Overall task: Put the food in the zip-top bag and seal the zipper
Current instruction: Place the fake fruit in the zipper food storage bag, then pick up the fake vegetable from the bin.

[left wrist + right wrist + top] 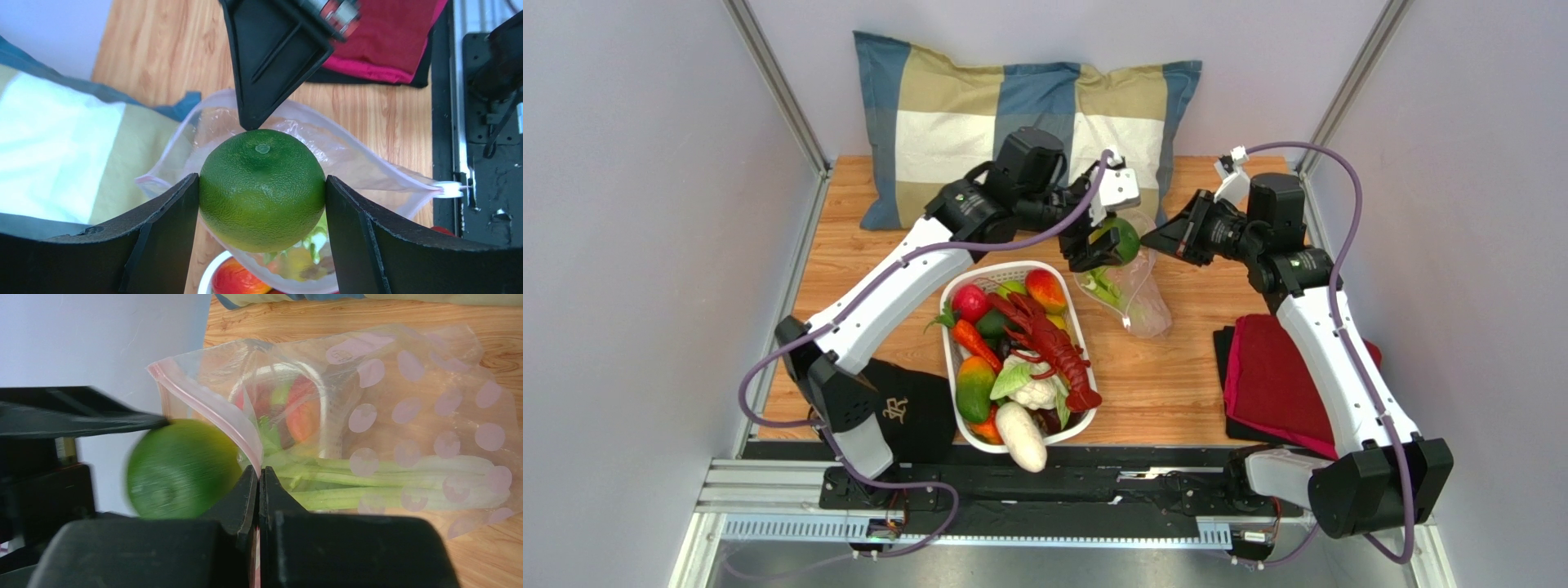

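My left gripper (263,190) is shut on a round green citrus fruit (262,188) and holds it right over the open mouth of the clear zip-top bag (368,171). In the top view the fruit (1117,239) hangs above the bag (1133,294). My right gripper (258,474) is shut on the bag's pinkish zipper strip (209,404) and holds the mouth up. A green leek-like stalk (380,478) lies inside the bag (430,416). The fruit (181,478) shows blurred at the mouth in the right wrist view.
A white slotted basket (952,349) left of the bag holds a red lobster toy (1053,343), a mango, a chili and several other toy foods. A checked pillow (1014,116) lies at the back. A folded red cloth (1284,380) lies at the right.
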`<state>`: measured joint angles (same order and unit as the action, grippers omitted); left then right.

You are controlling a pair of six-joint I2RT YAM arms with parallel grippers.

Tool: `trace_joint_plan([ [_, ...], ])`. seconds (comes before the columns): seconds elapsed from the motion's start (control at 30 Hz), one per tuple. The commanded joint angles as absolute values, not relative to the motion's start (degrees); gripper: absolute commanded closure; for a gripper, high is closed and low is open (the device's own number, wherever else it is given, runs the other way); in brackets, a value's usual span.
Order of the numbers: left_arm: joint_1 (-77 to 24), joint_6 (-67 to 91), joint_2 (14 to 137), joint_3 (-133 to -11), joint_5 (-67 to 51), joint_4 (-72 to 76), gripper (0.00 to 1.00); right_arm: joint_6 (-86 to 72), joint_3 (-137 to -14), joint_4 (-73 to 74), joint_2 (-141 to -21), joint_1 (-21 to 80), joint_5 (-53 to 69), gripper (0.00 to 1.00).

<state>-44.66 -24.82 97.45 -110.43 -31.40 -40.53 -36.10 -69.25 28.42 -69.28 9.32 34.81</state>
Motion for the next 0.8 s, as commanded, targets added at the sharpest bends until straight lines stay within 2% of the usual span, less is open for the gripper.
trace_joint_plan([
  [0.0, -45.7, -23.8, 99.0, -114.5, -26.7, -40.4, 0.20, -35.8, -73.1, 27.2, -68.2, 9.5, 36.5, 1.00],
  [0.03, -45.7, -23.2, 99.3, -115.2, -26.1, -40.9, 0.12, -36.0, -73.5, 27.2, -68.0, 9.6, 36.6, 1.00],
  [0.07, -45.8, -22.4, 99.6, -116.0, -25.5, -41.6, 0.09, -36.3, -73.8, 27.1, -67.9, 9.6, 36.7, 1.00],
  [0.23, -44.0, -19.5, 94.9, -116.1, -27.3, -41.9, 0.01, -36.7, -76.1, 28.6, -67.3, 9.5, 35.6, 1.00],
  [0.37, -37.6, -17.8, 84.4, -105.7, -34.9, -44.2, 0.01, -34.9, -75.9, 30.3, -66.6, 9.4, 33.7, 1.00],
  [0.53, -23.9, -27.8, 72.0, -90.0, -44.2, -54.6, 0.01, -34.5, -74.2, 30.4, -66.3, 9.4, 33.4, 1.00],
  [0.67, -22.8, -40.8, 58.8, -74.1, -42.7, -66.6, 0.01, -35.1, -73.0, 29.4, -66.8, 9.4, 33.7, 1.00],
  [0.77, -22.9, -45.5, 52.8, -65.9, -42.2, -68.2, 0.01, -35.5, -72.7, 29.0, -67.4, 9.3, 33.8, 1.00],
])
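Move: The left gripper holds the green-and-yellow fruit just above the bag mouth, whose middle is about 7 cm below it and 3 cm back. The celery, already in the bag, has its middle some 15 cm below the hand, 5 cm back and 3 cm right; the food basket is about 13 cm left, 9 cm back and 24 cm down. From the right gripper, pinching the rim, the mouth's middle is about 6 cm left, 3 cm back and 2 cm below. Dip the left gripper a couple of centimetres into the bag's opening and spread its fingers to let go of the fruit. Lift back out, then swing the open hand about 20 cm left and some 10 cm back, sinking late, towards the basket. Keep the right fingers pinched on the rim and raise the bag about 3 cm as the fruit is let go. ##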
